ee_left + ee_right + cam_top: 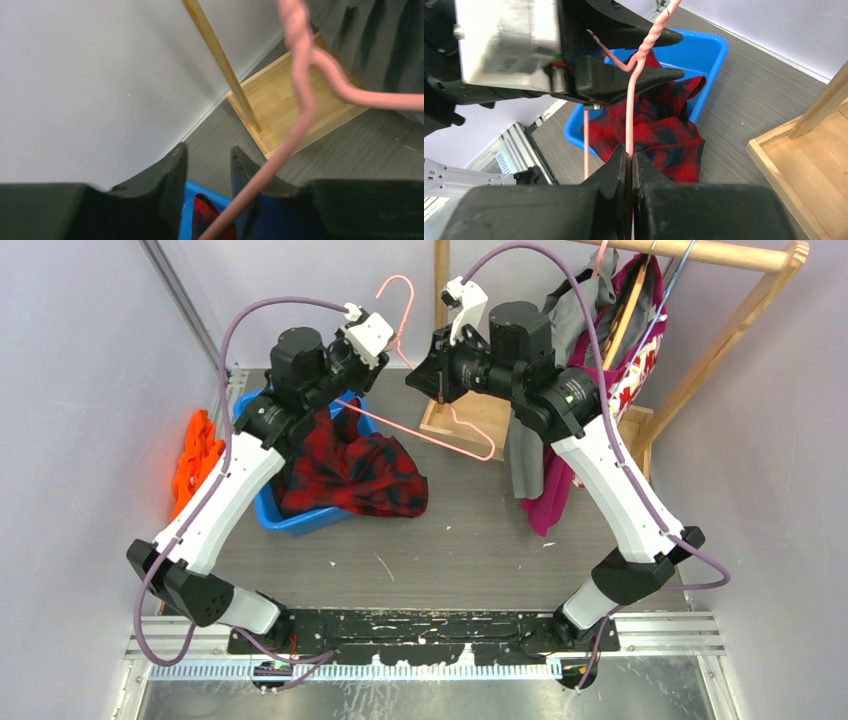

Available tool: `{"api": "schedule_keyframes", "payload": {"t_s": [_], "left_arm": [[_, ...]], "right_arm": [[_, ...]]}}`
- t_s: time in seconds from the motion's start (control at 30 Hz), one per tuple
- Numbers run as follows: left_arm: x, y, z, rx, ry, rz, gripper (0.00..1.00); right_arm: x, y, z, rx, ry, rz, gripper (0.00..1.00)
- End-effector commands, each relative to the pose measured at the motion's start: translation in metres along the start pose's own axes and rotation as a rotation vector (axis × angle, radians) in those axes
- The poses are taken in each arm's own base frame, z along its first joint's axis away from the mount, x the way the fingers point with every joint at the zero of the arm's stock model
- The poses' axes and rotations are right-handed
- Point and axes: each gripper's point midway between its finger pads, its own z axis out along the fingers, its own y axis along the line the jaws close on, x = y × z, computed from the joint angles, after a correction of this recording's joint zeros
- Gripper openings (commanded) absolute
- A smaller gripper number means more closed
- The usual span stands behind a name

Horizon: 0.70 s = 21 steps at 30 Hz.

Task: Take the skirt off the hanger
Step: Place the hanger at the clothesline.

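The red plaid skirt (360,470) lies heaped in and over the blue bin (300,522), apart from the hanger; it also shows in the right wrist view (664,130). The bare pink wire hanger (412,300) hangs in the air above the bin. My right gripper (418,378) is shut on one of its wire arms (631,100), the pads (619,160) pinching the wire. My left gripper (390,352) stands open at the twisted neck (300,75). The wire crosses in front of its right finger (245,165) and is not pinched.
A wooden clothes rack (720,252) stands at the back right with grey and magenta garments (545,470) hanging from it, and its wooden base (480,415) is under the hanger. An orange cloth (195,455) lies left of the bin by the wall.
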Motion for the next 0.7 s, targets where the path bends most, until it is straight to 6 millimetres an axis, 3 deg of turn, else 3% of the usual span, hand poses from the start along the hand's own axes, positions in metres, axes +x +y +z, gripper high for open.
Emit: {"api": "schedule_keyframes", "payload": {"t_s": [0.0,0.1,0.13,0.37,0.47,0.67], "left_arm": [[-0.090,-0.018,-0.058,0.108,-0.278,-0.090,0.49],[-0.103,-0.021,-0.072,0.135,-0.319,-0.116,0.76],[-0.116,-0.018,-0.088,0.126,-0.356,-0.110,0.84],[-0.139,-0.006,-0.119,0.079,-0.409,-0.073,0.86],[-0.128,0.000,-0.127,0.038,-0.353,-0.041,0.85],[-0.069,0.001,-0.130,-0.036,-0.155,-0.034,0.83]], "right_arm": [[-0.009,-0.012,0.013,0.063,-0.041,-0.004,0.01],[-0.007,-0.014,0.018,0.065,-0.033,0.003,0.01],[-0.007,-0.014,0.019,0.066,-0.034,0.004,0.01],[-0.010,-0.025,0.023,0.124,-0.046,0.005,0.01],[-0.018,-0.043,0.017,0.230,-0.078,-0.015,0.01],[-0.025,-0.072,-0.015,0.421,-0.077,-0.117,0.01]]}}
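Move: The right hand grips the hanger, and the clothesline's middle is roughly 20 cm ahead of it, 30 cm to its right and 15 cm up. The grey garment hangs about 14 cm ahead, 24 cm right and 12 cm lower than that hand; the blue bin is some 13 cm ahead, 27 cm left and 40 cm below. From the left hand, also on the hanger, the clothesline's middle is about 11 cm ahead, 40 cm right and 18 cm up. Left hand lets go, backing and rising some 12 cm; right carries the hanger about 5 cm forward and down. ##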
